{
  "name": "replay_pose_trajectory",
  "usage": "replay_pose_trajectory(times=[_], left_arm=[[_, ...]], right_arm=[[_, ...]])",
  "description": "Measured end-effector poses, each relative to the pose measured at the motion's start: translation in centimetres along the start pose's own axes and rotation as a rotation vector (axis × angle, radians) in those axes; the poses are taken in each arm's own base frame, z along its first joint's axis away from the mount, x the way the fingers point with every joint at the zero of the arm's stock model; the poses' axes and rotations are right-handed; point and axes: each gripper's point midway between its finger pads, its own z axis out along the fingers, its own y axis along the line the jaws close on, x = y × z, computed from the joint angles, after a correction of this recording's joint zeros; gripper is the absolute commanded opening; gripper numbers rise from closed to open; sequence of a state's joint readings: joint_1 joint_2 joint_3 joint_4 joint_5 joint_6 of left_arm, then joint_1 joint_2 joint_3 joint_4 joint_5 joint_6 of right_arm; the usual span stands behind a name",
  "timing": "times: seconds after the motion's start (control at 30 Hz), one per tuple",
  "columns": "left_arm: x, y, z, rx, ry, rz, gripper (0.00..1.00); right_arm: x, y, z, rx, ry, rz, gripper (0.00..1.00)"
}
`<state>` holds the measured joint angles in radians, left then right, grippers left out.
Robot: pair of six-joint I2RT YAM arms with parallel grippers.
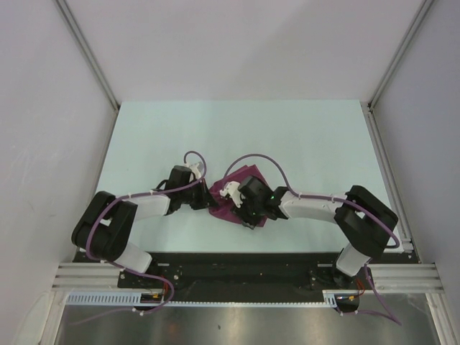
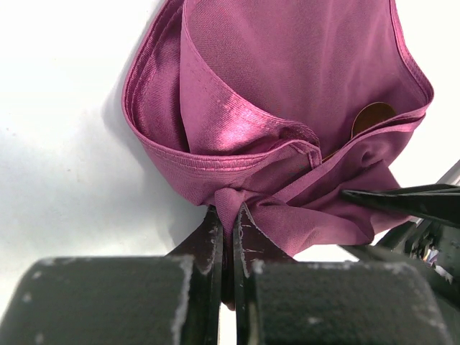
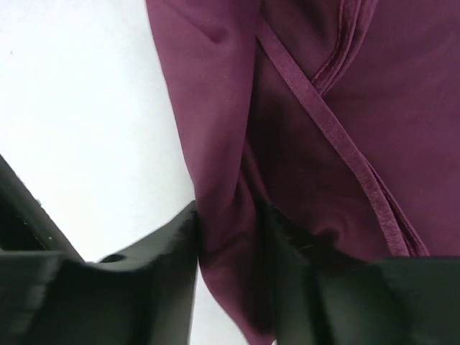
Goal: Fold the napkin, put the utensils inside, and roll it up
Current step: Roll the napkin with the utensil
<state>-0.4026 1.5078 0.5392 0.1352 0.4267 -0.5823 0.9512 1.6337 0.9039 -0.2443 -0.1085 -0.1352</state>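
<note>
The magenta napkin (image 1: 221, 205) lies bunched and folded over on the table between my two grippers. In the left wrist view the napkin (image 2: 287, 79) forms an open pocket. The utensils show only as a copper spoon bowl (image 2: 372, 118) peeking out of a fold at the right, its handle hidden. My left gripper (image 2: 228, 210) is shut on a pinched corner of the cloth. My right gripper (image 3: 230, 230) has its fingers pressed on both sides of a thick fold of the napkin (image 3: 330, 100). One right fingertip (image 2: 410, 200) shows beside the cloth.
The pale green table (image 1: 302, 144) is walled in by white panels on three sides. A black base plate (image 1: 230, 269) and both arm bases sit at the near edge. Both wrists (image 1: 183, 183) crowd close together over the cloth.
</note>
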Motion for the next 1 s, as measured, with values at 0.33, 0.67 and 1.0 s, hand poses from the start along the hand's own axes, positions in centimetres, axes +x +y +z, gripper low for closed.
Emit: replay_pose_trajectory(times=[0.33,0.67,1.0], left_arm=[[-1.5,0.1,-0.9,0.011,-0.045,-0.015,0.81],[-6.3,-1.7,-5.9,0.014,-0.32,0.078,0.85],[-1.5,-3.4,-5.1,0.055,-0.216,0.153,0.84]], right_arm=[[0.3,-0.1,0.4,-0.23,0.019,0.172,0.0],[0.1,0.1,1.0,-0.598,0.07,0.471,0.0],[0.3,-0.2,1.3,-0.767,0.127,0.653,0.0]])
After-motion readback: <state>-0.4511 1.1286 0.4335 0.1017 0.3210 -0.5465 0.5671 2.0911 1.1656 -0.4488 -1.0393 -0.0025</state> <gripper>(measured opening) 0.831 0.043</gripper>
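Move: The napkin's near edge, where the right hand will pinch it, already hangs between the right hand's half-open fingers, about 1 cm below them. The spoon tucked in the napkin has its middle some 3 cm ahead and 1 cm to the right of that hand, 1 cm down. The napkin's left corner is still pinched in the left fingers. From the left hand, the near edge lies about 6 cm back and 10 cm to the right, at about the same height. The napkin's near edge is pinched as the right fingers close on it; keeping almost in place and sinking about 1.5 cm, that hand tips forward over the edge by roughly 55 degrees until its fingertips point back towards the base. The left fingers open wide and let go of the left corner, rise some 7 cm while swinging forward and left, then draw back and a little right, staying above it. ##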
